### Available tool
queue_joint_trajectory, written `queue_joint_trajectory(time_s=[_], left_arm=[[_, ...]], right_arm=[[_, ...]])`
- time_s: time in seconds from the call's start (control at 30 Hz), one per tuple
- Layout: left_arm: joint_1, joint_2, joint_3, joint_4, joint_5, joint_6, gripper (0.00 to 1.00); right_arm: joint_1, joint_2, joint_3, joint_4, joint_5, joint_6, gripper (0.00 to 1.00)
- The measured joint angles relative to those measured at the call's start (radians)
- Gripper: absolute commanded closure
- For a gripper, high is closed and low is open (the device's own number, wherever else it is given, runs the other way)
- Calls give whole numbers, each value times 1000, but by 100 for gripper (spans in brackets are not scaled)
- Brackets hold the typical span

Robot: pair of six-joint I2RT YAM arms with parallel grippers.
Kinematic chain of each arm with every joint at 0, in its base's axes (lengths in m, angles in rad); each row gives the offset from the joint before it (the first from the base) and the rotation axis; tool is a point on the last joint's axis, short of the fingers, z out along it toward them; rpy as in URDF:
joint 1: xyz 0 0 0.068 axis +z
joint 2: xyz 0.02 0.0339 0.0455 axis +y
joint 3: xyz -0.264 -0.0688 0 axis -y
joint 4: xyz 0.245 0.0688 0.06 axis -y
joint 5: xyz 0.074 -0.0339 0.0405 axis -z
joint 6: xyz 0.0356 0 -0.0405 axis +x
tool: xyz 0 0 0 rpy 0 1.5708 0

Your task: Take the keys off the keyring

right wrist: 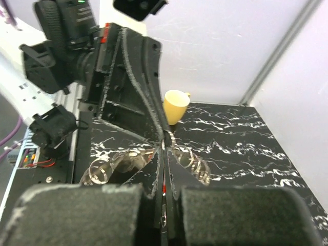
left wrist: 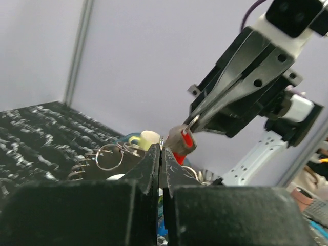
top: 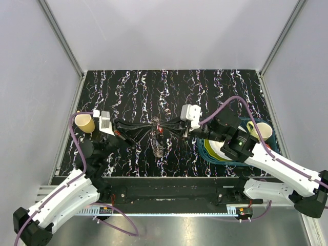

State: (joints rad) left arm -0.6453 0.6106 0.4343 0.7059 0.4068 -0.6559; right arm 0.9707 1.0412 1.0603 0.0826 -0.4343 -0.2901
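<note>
Both grippers meet above the middle of the black marbled table. My left gripper [top: 151, 124] [left wrist: 162, 147] is shut on a thin edge of the keyring [top: 158, 144], a silvery cluster of small rings [left wrist: 108, 156] that hangs below the fingertips. My right gripper [top: 165, 126] [right wrist: 164, 149] is shut too. In the left wrist view its fingertips [left wrist: 195, 121] pinch the red-headed key [left wrist: 181, 143] just beside my left jaws. In the right wrist view, loose rings [right wrist: 198, 164] spread to both sides of the closed jaws and a sliver of red shows between them.
A yellow cup [top: 85, 123] [right wrist: 175, 105] stands at the table's left edge. At the right, a blue tray [top: 273, 149] holds a pale cup [top: 263, 130] and greenish dishes [top: 214, 152]. Grey walls enclose the table on three sides.
</note>
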Motion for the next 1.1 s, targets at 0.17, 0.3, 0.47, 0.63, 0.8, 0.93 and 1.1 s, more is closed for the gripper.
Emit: queue_joint_trajectory(time_s=[0.17,0.3,0.47,0.63,0.8,0.93,1.1], left_arm=[[-1,-78,43,-258,-54,148,100],[0,-133,44,-398,-97,232,100],[0,-164,44,-505,-116,300,100],[0,-183,45,-578,-120,346,100],[0,-218,48,-637,-137,377,100],[0,-227,50,-671,-158,397,100],[0,-228,58,-709,-177,411,100]], right_arm=[[2,-19,0,-23,128,26,100],[-3,-11,2,-45,255,45,100],[-120,70,35,-72,292,124,100],[-241,224,60,-76,288,227,100],[-286,376,64,-71,283,337,100],[-333,463,64,-28,283,406,100],[-380,589,76,32,284,484,100]])
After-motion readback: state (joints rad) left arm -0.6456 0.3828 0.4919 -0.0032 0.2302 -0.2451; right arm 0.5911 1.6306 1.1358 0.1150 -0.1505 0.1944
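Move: My right fingers already pinch the red key. Its way leads to bare tabletop about 27 cm ahead, 4 cm to the right and nearly 40 cm below. The keyring, hanging from my shut left fingers, has its middle roughly 8 cm below my right hand, and the tub of dishes is some 34 cm to the right, 8 cm ahead and 36 cm down. From my left hand that bare tabletop is about 27 cm ahead, 6 cm to the right and 36 cm below. I keep the red key pinched and carry it away from the keyring with my right hand, first forward almost level, then steeply down: about 23 cm out and 20 cm lower, fingers swinging clockwise from pointing left to forward-left and tipped down. My left hand keeps hold of the keyring, sinks about 8 cm and eases left, its upward-pointing fingers levelling out. ##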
